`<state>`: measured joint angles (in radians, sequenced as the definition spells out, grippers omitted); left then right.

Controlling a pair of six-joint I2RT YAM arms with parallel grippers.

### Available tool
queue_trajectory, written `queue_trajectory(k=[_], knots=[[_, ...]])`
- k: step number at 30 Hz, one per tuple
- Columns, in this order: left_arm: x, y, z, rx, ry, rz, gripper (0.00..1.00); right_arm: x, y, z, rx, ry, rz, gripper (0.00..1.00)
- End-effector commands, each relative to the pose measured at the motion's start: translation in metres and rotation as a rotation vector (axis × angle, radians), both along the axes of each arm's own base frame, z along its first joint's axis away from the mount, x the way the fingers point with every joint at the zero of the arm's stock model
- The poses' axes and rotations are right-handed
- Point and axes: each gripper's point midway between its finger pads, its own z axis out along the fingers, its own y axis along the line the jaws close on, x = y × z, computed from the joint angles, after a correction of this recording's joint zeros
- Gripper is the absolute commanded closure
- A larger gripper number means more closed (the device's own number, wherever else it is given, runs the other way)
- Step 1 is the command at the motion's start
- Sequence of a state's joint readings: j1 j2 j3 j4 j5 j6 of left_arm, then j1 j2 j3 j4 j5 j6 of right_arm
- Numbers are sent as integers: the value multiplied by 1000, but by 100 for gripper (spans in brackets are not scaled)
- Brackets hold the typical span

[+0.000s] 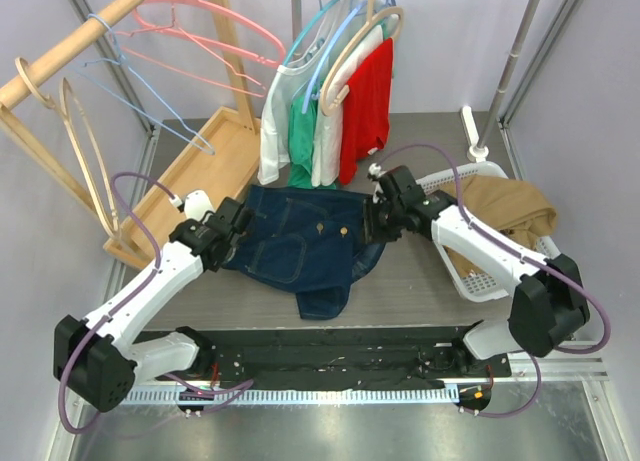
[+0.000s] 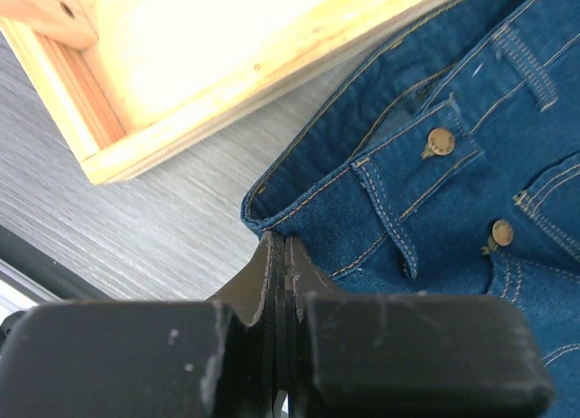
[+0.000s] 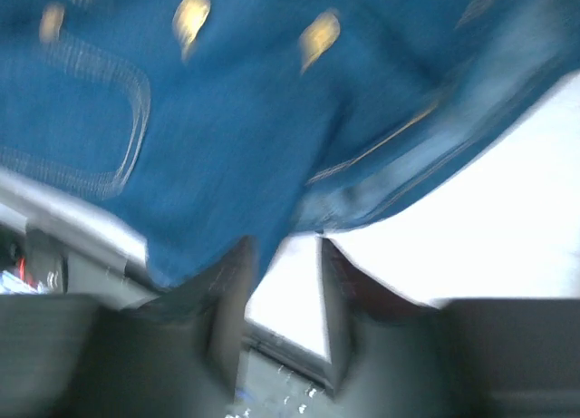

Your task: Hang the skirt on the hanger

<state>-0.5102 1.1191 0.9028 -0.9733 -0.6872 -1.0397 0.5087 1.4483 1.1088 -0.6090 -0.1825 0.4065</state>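
Note:
A blue denim skirt [image 1: 300, 246] with brass buttons lies flat on the table between my two grippers. My left gripper [image 1: 237, 228] is at its left waistband corner. In the left wrist view its jaws [image 2: 279, 243] are shut, their tips against the skirt's [image 2: 426, 164] waistband corner, and no fabric shows between them. My right gripper [image 1: 374, 221] is at the skirt's right edge. The right wrist view is blurred: that gripper [image 3: 285, 247] is open, with bright table in the gap and the skirt [image 3: 227, 119] just beyond the fingertips. Empty hangers, a pink one [image 1: 215, 43] among them, hang on the wooden rack at the left.
The wooden rack's tray base [image 1: 215, 161] sits just behind the left gripper and shows close above the skirt in the left wrist view [image 2: 227, 64]. Shirts on hangers [image 1: 340, 101] hang at the back centre. A white basket [image 1: 470, 276] with a tan garment [image 1: 510, 209] stands at the right.

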Motion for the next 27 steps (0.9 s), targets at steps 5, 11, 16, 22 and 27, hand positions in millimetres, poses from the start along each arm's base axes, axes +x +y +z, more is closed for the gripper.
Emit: queue_trajectory(k=[5,11,16,22,27], knots=[[18,7,21,65,-59,23,100,-42,34,-35,39,77,29,99],[19,8,22,76,-56,19,100,-37,50,-66,-4,98,17,99],[20,9,24,85,-59,18,100,-41,49,-99,-86,163,-3,99],[19,8,20,77,-57,18,100,-66,9,-122,-218,220,-80,99],[15,10,17,80,-52,24,100,-64,-38,-137,-344,225,-198,99]])
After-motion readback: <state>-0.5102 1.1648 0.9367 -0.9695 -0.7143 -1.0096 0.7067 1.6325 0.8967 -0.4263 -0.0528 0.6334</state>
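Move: The loose fold edge on the skirt's right side lies about 6 cm back, 3 cm left and 12 cm below the right gripper. The nearer brass button is 2 cm ahead and some 8 cm left of that gripper, the hem flap about 14 cm back and 11 cm left, and the laundry basket roughly 3 cm ahead and 22 cm right. From the left gripper, which holds a waistband corner, the fold edge is some 26 cm right, 1 cm back and 12 cm below. Lower the right gripper about 11 cm onto the skirt's loose fold edge. Draw it back some 5 cm and a little left at first, shutting the half-open fingers early, then go mostly straight down until the closed tips touch the denim, and slide them slightly right along it. Keep the left fingers shut on the raised waistband corner. ##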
